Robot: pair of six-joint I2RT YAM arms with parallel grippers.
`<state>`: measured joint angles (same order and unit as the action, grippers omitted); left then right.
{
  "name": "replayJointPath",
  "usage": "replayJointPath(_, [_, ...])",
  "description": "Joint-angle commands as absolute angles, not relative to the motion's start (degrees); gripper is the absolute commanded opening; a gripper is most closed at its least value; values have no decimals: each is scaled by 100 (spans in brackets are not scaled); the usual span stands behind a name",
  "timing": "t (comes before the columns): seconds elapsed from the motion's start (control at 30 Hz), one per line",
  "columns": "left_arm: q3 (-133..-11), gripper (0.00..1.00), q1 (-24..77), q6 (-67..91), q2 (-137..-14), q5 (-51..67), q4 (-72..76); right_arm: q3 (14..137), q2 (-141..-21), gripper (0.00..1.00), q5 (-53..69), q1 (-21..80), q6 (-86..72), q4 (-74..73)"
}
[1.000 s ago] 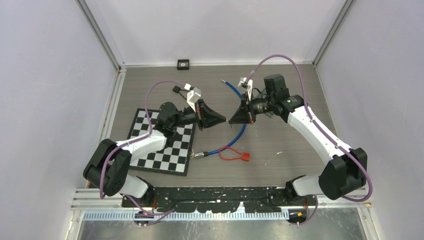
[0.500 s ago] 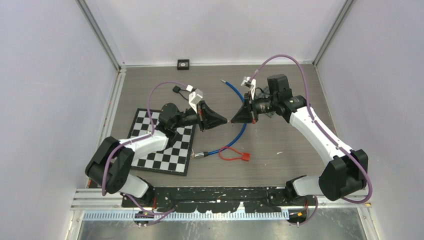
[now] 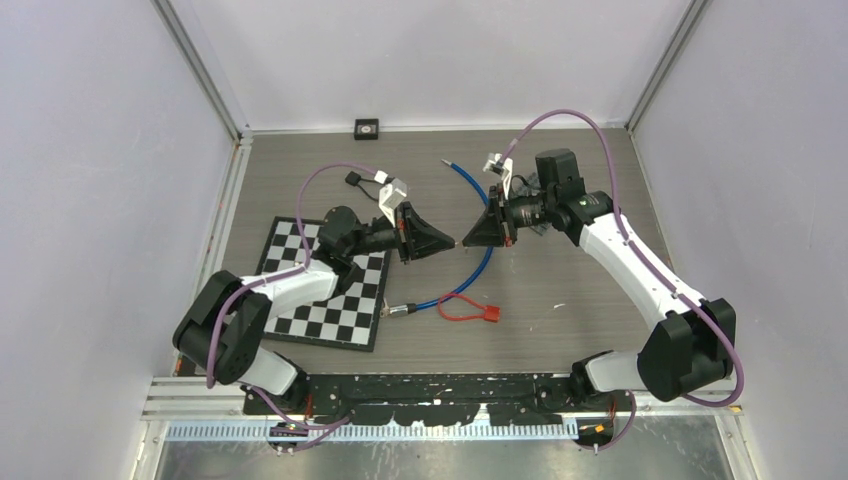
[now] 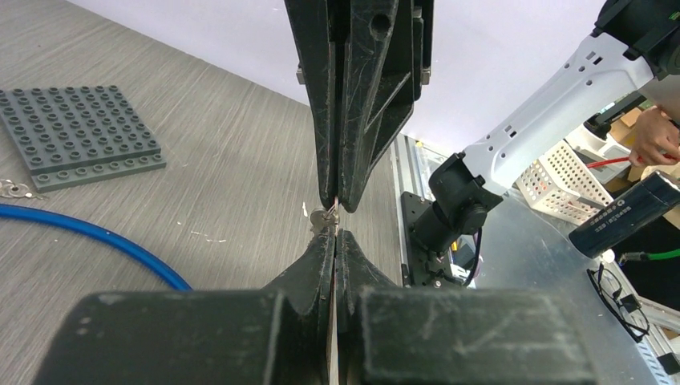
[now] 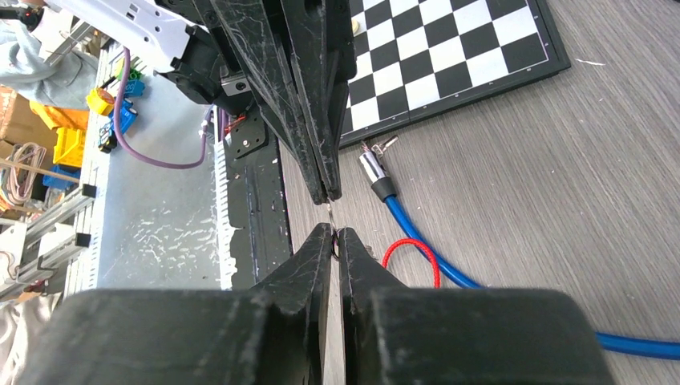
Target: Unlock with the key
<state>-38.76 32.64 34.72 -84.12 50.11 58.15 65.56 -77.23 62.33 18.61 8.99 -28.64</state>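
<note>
My two grippers meet tip to tip above the middle of the table. The left gripper (image 3: 452, 243) is shut, and the small silver key (image 4: 322, 220) sticks out of its tips (image 4: 335, 233). The right gripper (image 3: 464, 242) faces it. Its jaws stand a narrow crack apart, and the key's ring end (image 5: 329, 215) sits between its tips (image 5: 334, 233). The lock is a blue cable (image 3: 470, 185) lying on the table below them. Its metal end (image 5: 375, 172) rests near the chessboard.
A chessboard (image 3: 330, 290) lies under the left arm. A red cord loop (image 3: 470, 310) sits beside the cable's metal end. A grey studded plate (image 4: 84, 132) lies farther back, and a small black box (image 3: 367, 127) stands at the back wall.
The left gripper's tip still meets the right gripper's tip. The right arm has shifted slightly. The last half second shows almost no motion.
</note>
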Motion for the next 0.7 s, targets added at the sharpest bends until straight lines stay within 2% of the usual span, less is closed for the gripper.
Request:
replayJointPath(0.0, [-3853, 0, 3232, 3646, -8491, 5142, 6229, 6573, -7614, 15, 6399, 1767, 778, -2563])
replayJointPath(0.27, [-3826, 0, 3233, 3717, -8466, 5115, 6358, 6531, -7635, 18, 6383, 1774, 743, -2523])
replayJointPath(0.47, [-3828, 0, 3234, 3718, -8441, 5100, 6365, 6504, -7655, 27, 6388, 1822, 773, -2529])
replayJointPath(0.67, [-3832, 0, 3234, 3727, -8465, 5117, 6363, 6512, -7707, 32, 6370, 1948, 803, -2545])
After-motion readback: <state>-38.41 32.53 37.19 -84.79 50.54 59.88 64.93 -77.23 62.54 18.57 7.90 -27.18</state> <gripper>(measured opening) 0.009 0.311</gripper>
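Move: Between the two facing grippers the key sits edge-on, its middle only about 1 cm to the right of the left hand point and roughly 2 cm to the left of the right one, level with both. On the table, some 22 cm below the left hand, the red cable lock lies about 8 cm back and 3 cm to its right, and the blue cable lock's metal head about 9 cm back and 11 cm to its left. Opening steadily to about a third of its range, the right gripper lets go of the key's ring end while staying in place, straying only about half a centimetre forward and coming back. The left hand holds nearly still with its fingers shut on the key, keeping the pinch. ##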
